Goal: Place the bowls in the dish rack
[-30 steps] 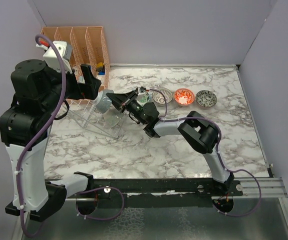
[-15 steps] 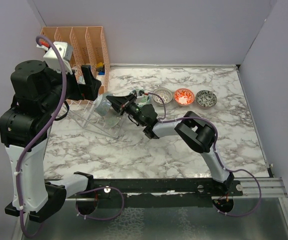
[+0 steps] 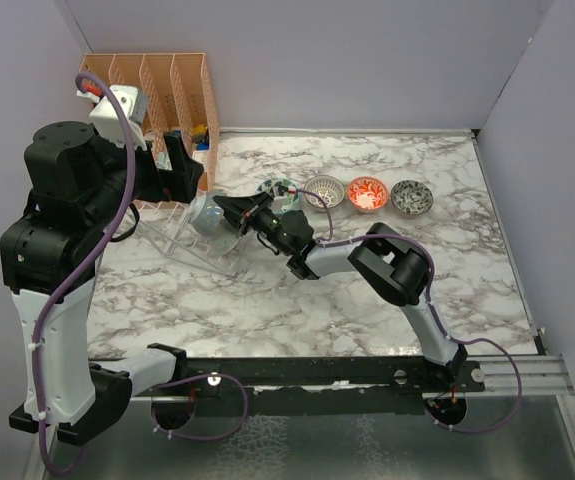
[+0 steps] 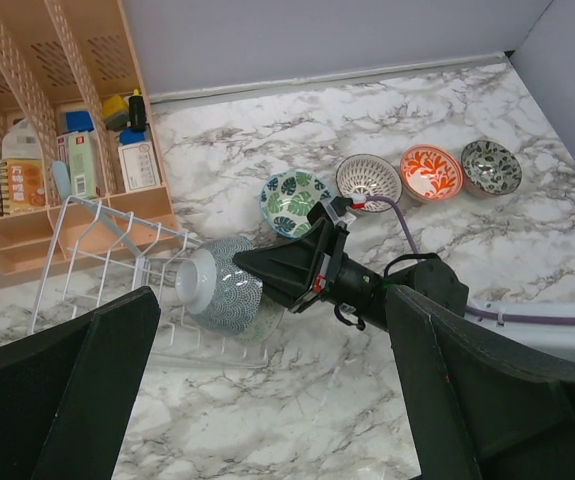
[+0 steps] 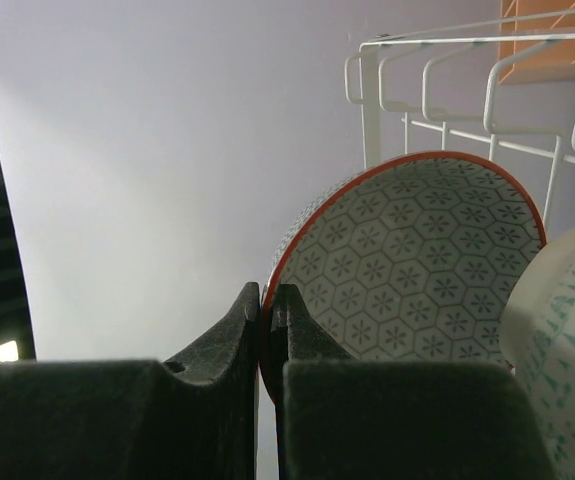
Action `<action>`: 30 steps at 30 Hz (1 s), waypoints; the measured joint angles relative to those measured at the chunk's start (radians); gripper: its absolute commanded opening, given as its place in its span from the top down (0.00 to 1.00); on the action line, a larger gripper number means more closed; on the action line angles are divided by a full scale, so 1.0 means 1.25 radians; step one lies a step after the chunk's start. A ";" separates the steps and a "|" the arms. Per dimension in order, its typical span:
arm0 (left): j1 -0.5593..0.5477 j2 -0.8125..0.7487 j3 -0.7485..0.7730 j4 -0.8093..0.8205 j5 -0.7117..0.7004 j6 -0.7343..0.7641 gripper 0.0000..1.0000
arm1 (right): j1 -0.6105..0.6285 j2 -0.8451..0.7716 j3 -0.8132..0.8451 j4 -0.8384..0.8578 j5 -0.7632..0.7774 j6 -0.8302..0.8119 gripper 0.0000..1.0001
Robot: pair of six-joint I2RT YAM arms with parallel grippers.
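The dish rack (image 3: 179, 246) of thin white prongs stands left of centre; it also shows in the left wrist view (image 4: 85, 250) and the right wrist view (image 5: 407, 92). A white bowl (image 4: 219, 292) with green marks lies on its side in the rack. My right gripper (image 5: 265, 292) is shut on the red rim of a hexagon-patterned bowl (image 5: 417, 270), held on edge at the rack beside the green-marked bowl (image 5: 567, 340). On the table stand the teal-green bowl (image 3: 277, 190), a grey-white bowl (image 3: 324, 190), the red-orange bowl (image 3: 367, 192) and the grey speckled bowl (image 3: 411, 196). My left gripper (image 3: 179, 165) hovers open above the rack, empty.
The orange perforated organizer (image 3: 157, 90) with small items in its slots stands in the back left corner, right behind the rack. Grey walls close the back and both sides. The right arm (image 3: 397, 262) stretches low across the table's middle.
My right gripper has moved down a little with its bowl at the rack. The teal-green bowl behind it now shows. The left arm has hardly moved.
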 measured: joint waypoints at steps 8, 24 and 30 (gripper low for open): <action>-0.004 0.000 -0.001 0.000 0.000 0.001 0.01 | 0.000 0.004 0.000 0.000 -0.001 0.015 0.97; -0.015 0.000 -0.002 0.000 -0.002 0.007 0.01 | 0.000 0.031 0.000 -0.039 -0.004 0.045 0.71; -0.021 0.002 -0.005 0.000 -0.005 0.010 0.01 | 0.000 0.031 0.000 -0.043 -0.012 0.052 0.60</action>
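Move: The right hand holds the patterned grey bowl by its rim, just above its slot in the dish rack; the slot lies about 2 cm back, 2 cm left and 7 cm below. The white leaf bowl already racked is some 4 cm back, 2 cm right and 7 cm down, and the green leaf bowl on the table 5 cm ahead, 13 cm right and 11 cm below. From the left hand the slot is about 9 cm ahead, 2 cm right and 32 cm below. After a brief hold, the right hand lowers the patterned grey bowl about 3.5 cm almost straight down into the rack beside the white leaf bowl, its fingertips dipping some 5 degrees. As the descent runs out, the shut fingers start to part and open to about a third, releasing their pinch on the rim while staying around it, with hardly any sideways travel. ##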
